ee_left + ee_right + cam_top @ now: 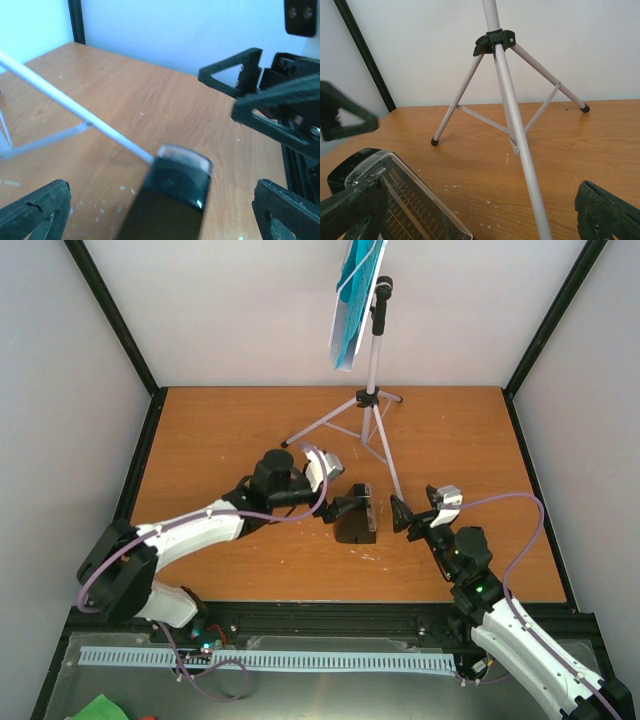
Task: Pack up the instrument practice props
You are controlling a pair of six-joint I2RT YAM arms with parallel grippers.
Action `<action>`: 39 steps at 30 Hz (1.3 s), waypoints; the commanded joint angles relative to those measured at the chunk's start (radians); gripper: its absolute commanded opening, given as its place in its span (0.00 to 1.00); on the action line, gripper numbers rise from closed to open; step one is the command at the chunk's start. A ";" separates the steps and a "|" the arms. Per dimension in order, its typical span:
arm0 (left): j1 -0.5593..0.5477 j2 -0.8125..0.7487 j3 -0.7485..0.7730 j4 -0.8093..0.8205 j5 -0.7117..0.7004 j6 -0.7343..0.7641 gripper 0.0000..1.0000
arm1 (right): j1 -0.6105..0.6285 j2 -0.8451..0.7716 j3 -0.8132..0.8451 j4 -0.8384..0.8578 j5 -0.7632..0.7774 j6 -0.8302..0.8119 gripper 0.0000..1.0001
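Observation:
The grey tripod music stand [374, 400] stands at the back middle of the wooden table, and its legs fill the right wrist view [506, 95]. Cyan sheet-music pages [352, 300] rest on its tray at the top. The small black metronome [357, 516] sits in front of the stand's near leg. My left gripper [347, 506] is open at the metronome's left side. In the left wrist view the metronome [172, 200] lies between the wide-apart fingers. My right gripper [404, 515] is open just right of the metronome [395, 200], holding nothing.
White walls and black frame posts [120, 315] close in the table on three sides. A black rail [330, 618] runs along the near edge. White specks dot the wood [515, 207]. The tripod's long leg [75, 107] crosses in front of the right gripper.

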 commanded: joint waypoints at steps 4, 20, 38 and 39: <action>0.025 0.174 0.169 0.022 0.216 0.130 0.99 | -0.010 -0.017 -0.014 -0.007 0.000 -0.003 1.00; 0.025 0.278 0.010 0.180 0.314 0.028 0.98 | -0.009 -0.011 -0.014 -0.008 0.004 0.001 1.00; -0.020 0.281 -0.118 0.396 0.093 -0.040 0.71 | -0.009 -0.005 -0.017 -0.005 0.013 0.005 1.00; -0.021 0.279 -0.119 0.396 0.089 -0.047 0.69 | -0.009 -0.003 -0.016 -0.003 0.009 0.005 1.00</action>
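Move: The black case stands just past the left fingertips: its middle is about 4 cm to that hand's right, 2 cm back and some 12 cm below. The near foot of the stand is on the table about 14 cm to the right and 2 cm ahead, some 20 cm below. The right gripper waits about 15 cm to the right, level with it. From the right hand, the case is some 11 cm left, 2 cm back and 12 cm below. Bring the open left gripper a little right, out to the upper part of the case, turning it some 15 degrees clockwise, then sink about 9 cm beside the case while easing back about 3 cm, so that the case comes between the fingers. Near the bottom, turn partly back and begin closing the fingers, by about a quarter of their opening. ##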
